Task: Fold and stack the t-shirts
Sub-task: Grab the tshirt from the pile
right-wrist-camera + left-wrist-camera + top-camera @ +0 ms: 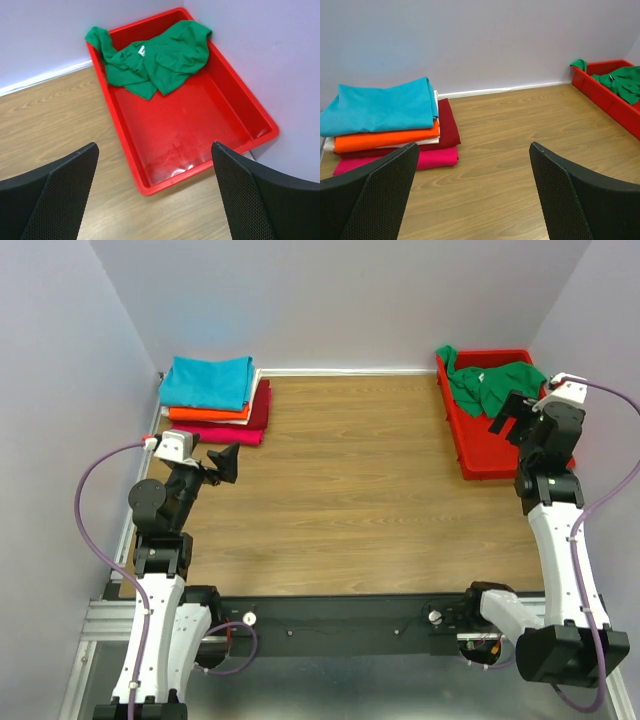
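Note:
A green t-shirt (490,385) lies crumpled in the far end of the red tray (480,455) at the back right, one sleeve draped over the rim. In the right wrist view the green t-shirt (155,57) shows a small white neck label (142,50). My right gripper (510,418) hangs open above the tray's near end (190,125), holding nothing. At the back left stands a stack of folded t-shirts: turquoise (382,107) on top, then orange (385,139), dark red (449,125) and magenta (437,157). My left gripper (225,462) is open and empty, just in front of that stack.
Lilac walls close the table (340,480) at the back and on both sides, with a white baseboard (505,90) along the back. The tray sits tight against the right wall. A black rail (340,620) with the arm bases runs along the near edge.

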`<state>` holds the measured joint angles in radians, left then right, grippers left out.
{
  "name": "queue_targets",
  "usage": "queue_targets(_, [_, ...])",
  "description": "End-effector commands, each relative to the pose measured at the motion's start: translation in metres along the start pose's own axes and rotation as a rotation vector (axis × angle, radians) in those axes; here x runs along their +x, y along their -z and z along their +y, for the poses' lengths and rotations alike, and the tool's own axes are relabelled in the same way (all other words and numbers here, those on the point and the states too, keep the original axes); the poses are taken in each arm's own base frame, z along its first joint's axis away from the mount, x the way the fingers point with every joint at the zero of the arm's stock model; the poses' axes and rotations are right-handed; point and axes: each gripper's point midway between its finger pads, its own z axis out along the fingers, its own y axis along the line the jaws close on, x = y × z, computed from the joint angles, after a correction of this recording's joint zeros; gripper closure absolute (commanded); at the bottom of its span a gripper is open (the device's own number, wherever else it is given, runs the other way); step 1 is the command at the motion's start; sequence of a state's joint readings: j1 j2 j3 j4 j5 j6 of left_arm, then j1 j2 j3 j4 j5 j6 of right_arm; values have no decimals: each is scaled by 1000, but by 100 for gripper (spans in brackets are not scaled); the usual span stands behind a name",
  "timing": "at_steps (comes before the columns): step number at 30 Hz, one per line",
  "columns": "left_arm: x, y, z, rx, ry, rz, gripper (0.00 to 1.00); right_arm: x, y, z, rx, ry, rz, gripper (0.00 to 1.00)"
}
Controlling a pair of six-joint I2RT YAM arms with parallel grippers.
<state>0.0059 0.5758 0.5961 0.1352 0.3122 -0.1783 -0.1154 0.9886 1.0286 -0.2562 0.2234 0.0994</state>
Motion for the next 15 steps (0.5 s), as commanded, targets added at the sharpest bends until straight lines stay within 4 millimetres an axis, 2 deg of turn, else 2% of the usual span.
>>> queue_targets(1, [-8, 2, 4, -24, -30, -41, 2, -12, -15, -13, 79, 33, -47, 0])
queue_targets(3, [-7, 2, 6, -36, -33, -44, 2, -11, -26, -12, 71, 125, -32, 0])
queue_targets(6, [-4, 2, 9, -49, -32, -38, 2, 0, -37, 4, -41, 260, 5, 0])
queue_targets(7, [0, 2, 9, -48, -30, -32, 2, 10, -45, 9, -80, 322, 32, 0])
queue_targets(9, [6, 0, 10, -49, -26, -16, 2, 19, -57, 23, -162, 360, 58, 0])
queue_targets(10, [4, 0, 10, -48, -31, -17, 2, 40, -74, 27, -181, 370, 121, 0])
queue_targets(12, [8, -3, 11, -48, -28, -7, 2, 51, -92, 30, -194, 379, 161, 0])
queue_targets(13, [8, -3, 11, -47, -30, -5, 2, 65, -114, 30, -195, 378, 209, 0])
queue_targets(15, [7, -4, 11, -47, -35, -7, 2, 77, -134, 30, -193, 375, 249, 0])
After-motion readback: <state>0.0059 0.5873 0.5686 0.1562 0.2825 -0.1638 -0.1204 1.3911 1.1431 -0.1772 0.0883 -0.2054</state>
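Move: The green t-shirt lies crumpled at the far end of the red bin, about 30 cm ahead of the right hand, some 6 cm to its right and 26 cm below. The bin's middle is nearer, roughly 20 cm ahead, 8 cm right and 28 cm down. From the left hand the same t-shirt lies about 35 cm ahead, 71 cm to the right and 27 cm lower. Forward and down in almost equal parts, about 8 cm each and gathering speed, the right hand goes towards the green t-shirt over the red bin. Its wrist tips down some 15 degrees while turning counter-clockwise and rolling left side down; the fingers stay wide open and touch nothing yet. ##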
